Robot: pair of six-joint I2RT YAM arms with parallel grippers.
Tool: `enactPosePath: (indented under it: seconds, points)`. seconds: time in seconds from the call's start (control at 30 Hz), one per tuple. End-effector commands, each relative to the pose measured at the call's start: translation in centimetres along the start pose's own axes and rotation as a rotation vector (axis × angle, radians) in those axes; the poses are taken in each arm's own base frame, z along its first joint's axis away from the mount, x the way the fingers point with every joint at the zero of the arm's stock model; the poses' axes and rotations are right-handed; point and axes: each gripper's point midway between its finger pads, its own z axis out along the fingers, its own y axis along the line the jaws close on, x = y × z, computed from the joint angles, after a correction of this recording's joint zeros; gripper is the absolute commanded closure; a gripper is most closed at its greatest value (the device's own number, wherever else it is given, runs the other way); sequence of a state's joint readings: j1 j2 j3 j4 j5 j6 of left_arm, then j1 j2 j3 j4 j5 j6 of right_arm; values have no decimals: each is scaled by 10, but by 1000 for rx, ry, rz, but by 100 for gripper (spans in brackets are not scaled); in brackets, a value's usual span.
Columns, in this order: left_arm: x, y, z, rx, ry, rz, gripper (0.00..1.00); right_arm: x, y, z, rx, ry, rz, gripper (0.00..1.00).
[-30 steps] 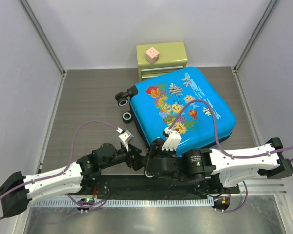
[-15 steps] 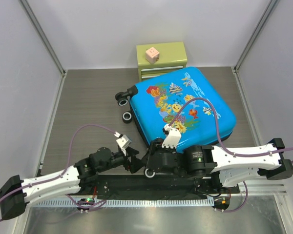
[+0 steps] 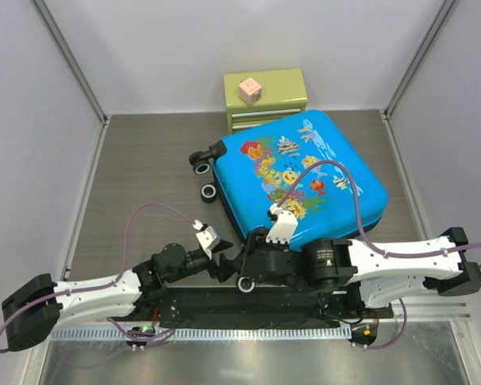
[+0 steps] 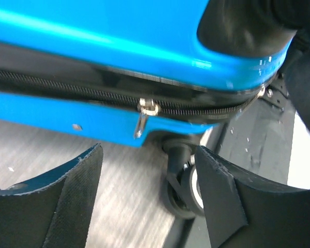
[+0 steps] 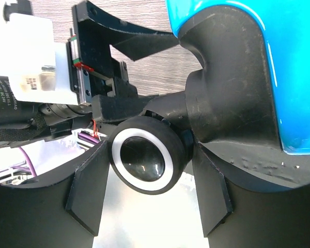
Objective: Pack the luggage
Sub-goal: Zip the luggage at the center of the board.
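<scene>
The luggage (image 3: 301,180), a bright blue hard-shell suitcase with a fish print, lies flat and zipped shut on the table. My right gripper (image 3: 251,271) is at its near left corner, shut on the black corner wheel (image 5: 147,161), which fills the gap between the fingers (image 5: 88,191). My left gripper (image 3: 222,261) stands open just left of that corner, low over the table. In the left wrist view its fingers (image 4: 67,201) frame bare table, and beyond them are the luggage's side, the metal zipper pull (image 4: 144,111) and the lower wheel (image 4: 183,188) at that corner.
A small green drawer chest (image 3: 264,98) with a pink cube (image 3: 249,89) on top stands behind the luggage against the back wall. Two more black wheels (image 3: 200,163) stick out on the luggage's left side. A metal strip (image 3: 240,361) runs along the near edge.
My left gripper has turned a little and dropped closer to the luggage's near left corner. The right gripper and the luggage have stayed in place.
</scene>
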State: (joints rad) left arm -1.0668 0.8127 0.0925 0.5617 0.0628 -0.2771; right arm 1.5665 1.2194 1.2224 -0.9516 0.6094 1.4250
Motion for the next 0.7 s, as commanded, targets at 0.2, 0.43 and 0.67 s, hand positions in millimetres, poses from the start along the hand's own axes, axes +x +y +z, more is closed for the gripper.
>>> enactPosePath:
  seconds: [0.2, 0.43, 0.67]
  points:
    - [-36, 1, 10, -8, -151, 73, 42, -36, 23, -16, -65, -98, 69, 94]
    - [-35, 3, 16, -11, -159, 79, 48, -33, 24, -15, -67, -88, 67, 95]
    - [-42, 7, 24, -22, -189, 96, 51, -31, 24, -13, -67, -83, 70, 96]
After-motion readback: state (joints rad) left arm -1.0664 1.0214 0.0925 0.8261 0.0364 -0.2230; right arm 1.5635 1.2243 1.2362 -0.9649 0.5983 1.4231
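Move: The luggage's zipper pull lies just off the left fingertips, about 2 cm ahead of that hand, 4 cm to its right and 1 cm higher. From the left hand the lower wheel is some 1 cm back, 6 cm right and 4 cm below; the upper wheel is about 4 cm back, 5 cm right and 10 cm above. From the right hand the pull sits roughly 6 cm ahead, 2 cm left and 10 cm below. Left hand eases about 2 cm forward-right towards the zipper pull, narrowing its fingers, while right keeps the upper wheel. ##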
